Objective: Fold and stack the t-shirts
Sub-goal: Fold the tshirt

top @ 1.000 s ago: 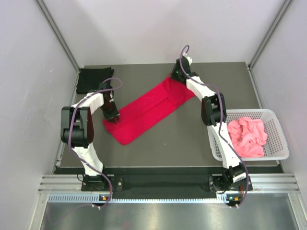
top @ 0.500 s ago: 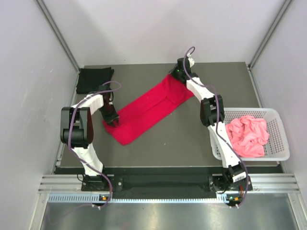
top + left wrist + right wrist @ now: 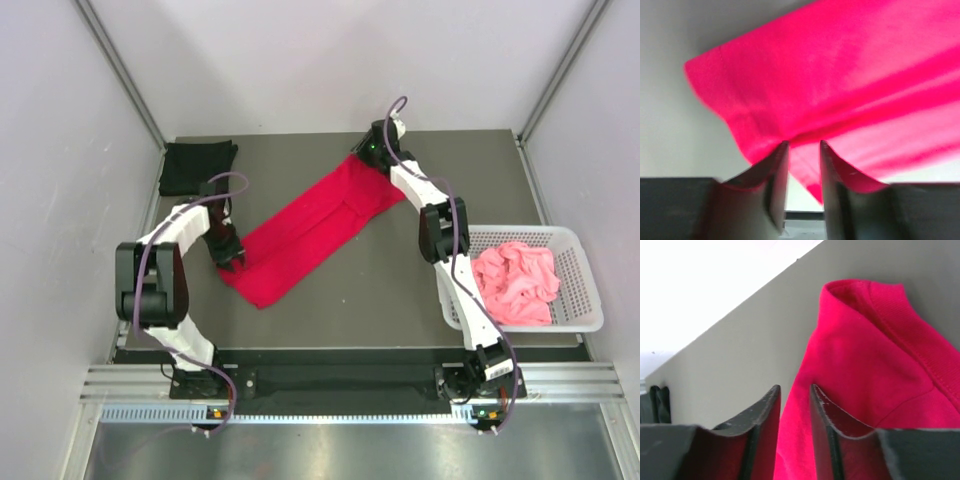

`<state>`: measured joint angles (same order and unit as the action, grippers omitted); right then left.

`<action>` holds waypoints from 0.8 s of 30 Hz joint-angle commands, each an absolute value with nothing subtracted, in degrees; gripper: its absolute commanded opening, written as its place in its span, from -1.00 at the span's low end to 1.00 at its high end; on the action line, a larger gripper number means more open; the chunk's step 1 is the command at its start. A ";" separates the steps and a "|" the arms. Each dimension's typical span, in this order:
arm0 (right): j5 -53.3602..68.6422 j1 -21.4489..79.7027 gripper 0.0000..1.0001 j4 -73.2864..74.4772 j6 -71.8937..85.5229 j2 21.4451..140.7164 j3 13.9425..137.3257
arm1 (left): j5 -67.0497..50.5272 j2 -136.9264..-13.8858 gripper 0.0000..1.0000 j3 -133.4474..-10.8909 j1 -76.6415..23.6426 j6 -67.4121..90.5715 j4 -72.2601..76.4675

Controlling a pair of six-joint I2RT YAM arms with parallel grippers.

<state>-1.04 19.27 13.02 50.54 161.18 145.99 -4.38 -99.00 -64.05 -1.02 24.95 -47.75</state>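
Observation:
The bright red t-shirt (image 3: 310,225) lies as a long folded strip running diagonally across the dark table (image 3: 380,290). My left gripper (image 3: 232,258) is part open at its near-left end; in the left wrist view the red cloth (image 3: 840,75) shows between the parted jaw tips (image 3: 804,144), lying on the table. My right gripper (image 3: 368,155) is part open over the far-right end by the collar, where red cloth (image 3: 865,355) runs between its jaws (image 3: 795,387). A folded black t-shirt (image 3: 197,165) rests at the far-left corner. The salmon pink t-shirt (image 3: 515,283) is crumpled in the basket.
A white plastic lattice basket (image 3: 590,300) stands at the right edge of the table, close to the right arm's lower link. Grey walls and metal posts close in the left, right and far sides.
My left gripper has shifted slightly toward the near edge with the shirt's end, and its elbow has swung left. The right gripper has nudged a little farther back.

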 commanded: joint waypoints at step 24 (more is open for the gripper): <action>21.52 36.11 -0.01 13.85 46.46 102.93 88.10 | -7.47 -78.05 -0.26 -71.10 -0.97 21.45 -45.53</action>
<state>13.65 34.15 19.44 40.60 106.19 96.71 -5.76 -80.29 -68.95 -1.02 20.67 -46.76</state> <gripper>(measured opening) 0.497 0.372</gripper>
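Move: The red t-shirt lies diagonally on the table, its middle roughly 10 cm ahead of the left hand and 20 cm to its right, about 2 cm lower; the left fingers are right at its near-left end. From the right hand, at its far end, the middle is about 28 cm back, 13 cm left and 4 cm lower. The folded black t-shirt sits some 32 cm ahead of the left hand and 15 cm left, 7 cm back and 48 cm left of the right. Open the right gripper part-way and lift it clear of the red shirt's far end, then sweep it fast back towards the robot, about 27 cm, rising some 19 cm and drifting left over the shirt while the wrist turns about 30 degrees counter-clockwise. Raise the left gripper about 12 cm off the near-left end, slightly forward, tilting its fingers forward some 25 degrees and leaving them part-open. ##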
